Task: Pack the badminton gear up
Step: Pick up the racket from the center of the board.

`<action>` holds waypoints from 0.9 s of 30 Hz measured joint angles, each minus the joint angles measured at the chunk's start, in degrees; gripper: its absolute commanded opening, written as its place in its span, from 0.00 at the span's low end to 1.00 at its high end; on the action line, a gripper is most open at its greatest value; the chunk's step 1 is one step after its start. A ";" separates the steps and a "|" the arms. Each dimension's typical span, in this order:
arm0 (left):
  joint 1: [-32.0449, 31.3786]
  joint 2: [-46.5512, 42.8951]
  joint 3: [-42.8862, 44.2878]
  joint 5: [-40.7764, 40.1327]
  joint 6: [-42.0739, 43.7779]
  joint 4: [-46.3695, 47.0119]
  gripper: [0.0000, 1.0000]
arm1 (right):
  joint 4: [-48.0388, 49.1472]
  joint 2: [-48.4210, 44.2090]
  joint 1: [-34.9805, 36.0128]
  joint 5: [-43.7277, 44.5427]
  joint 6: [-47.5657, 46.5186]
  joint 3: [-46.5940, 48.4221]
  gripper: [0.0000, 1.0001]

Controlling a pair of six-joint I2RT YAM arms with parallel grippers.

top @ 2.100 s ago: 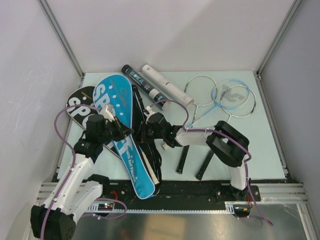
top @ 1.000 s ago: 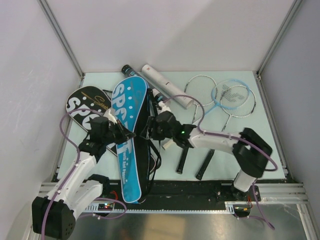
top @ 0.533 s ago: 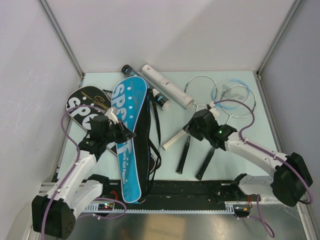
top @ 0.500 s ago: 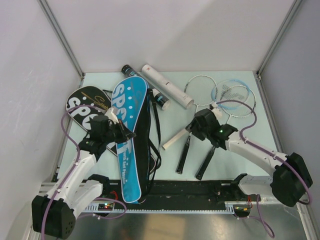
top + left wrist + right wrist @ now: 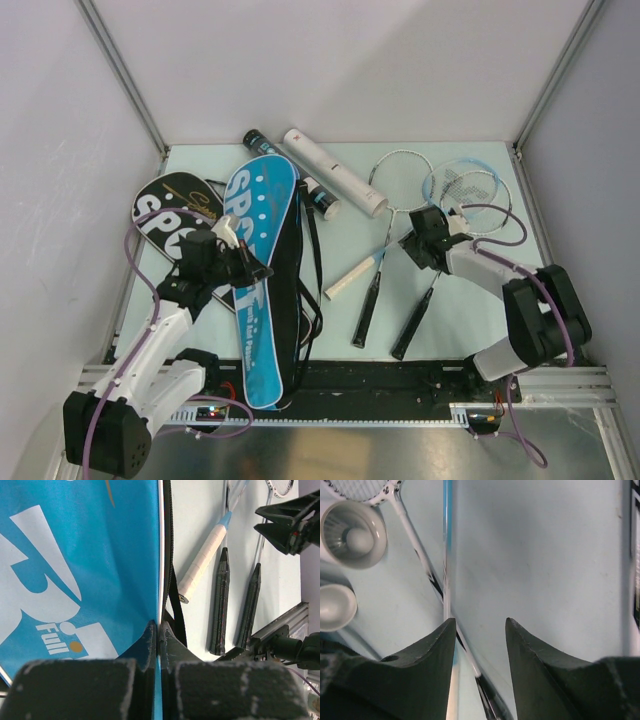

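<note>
The blue SPORT bag (image 5: 256, 262) lies lengthwise at centre-left, partly over the black SPORT bag (image 5: 163, 213). My left gripper (image 5: 252, 270) is shut on the blue bag's (image 5: 75, 570) zip edge, pinched between the pads (image 5: 159, 630). Three rackets lie to the right: a white handle (image 5: 350, 276) and two black handles (image 5: 367, 310) (image 5: 414, 326). My right gripper (image 5: 410, 244) hovers open just over their crossing shafts (image 5: 447, 555), holding nothing (image 5: 478, 624). A white tube (image 5: 335, 172) and a black tube (image 5: 318, 196) lie at the back.
Two open tube mouths (image 5: 354, 532) (image 5: 335, 607) show left of my right fingers, one with a shuttlecock inside. Racket heads (image 5: 462, 190) overlap at back right. The bag's black straps (image 5: 308, 300) trail beside the white handle. Walls close in on the left, back and right.
My right arm has left the blue bag and swung right to the racket shafts, its jaws opening partway. The left gripper keeps its pinch on the bag.
</note>
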 measured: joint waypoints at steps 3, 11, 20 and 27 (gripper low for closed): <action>0.00 0.00 0.00 0.15 0.22 -0.07 0.00 | 3.74 3.54 -1.14 -1.11 0.63 0.00 0.48; 0.17 -0.07 0.00 0.44 0.28 -0.09 0.00 | 11.21 10.21 -1.60 -2.27 1.29 0.31 0.49; 0.92 -0.13 0.00 1.31 0.31 -0.11 0.00 | 13.75 15.41 -2.08 -3.04 4.24 4.46 0.43; 1.81 -0.13 0.00 2.21 0.31 -0.20 0.00 | 13.86 18.14 -2.99 -4.35 5.90 6.40 0.11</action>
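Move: From the right hand, the blue racket's shaft, just above its cream grip, is about 7 cm ahead, 2 cm left and 5 cm below. The middle of that grip lies some 5 cm back and 13 cm left; the near end of the white tube is roughly 17 cm ahead and 7 cm left. The left hand, still holding the blue bag's edge, has the same shaft some 16 cm ahead, 32 cm right and 11 cm lower. Forward and down goes the right hand with its fingers half open, then level and onward a touch left, about 7 cm forward and 4 cm down in all, rolling slightly so its left side rises. Once over the blue racket's shaft, it closes its fingers from either side and pinches the shaft just above the cream grip. ##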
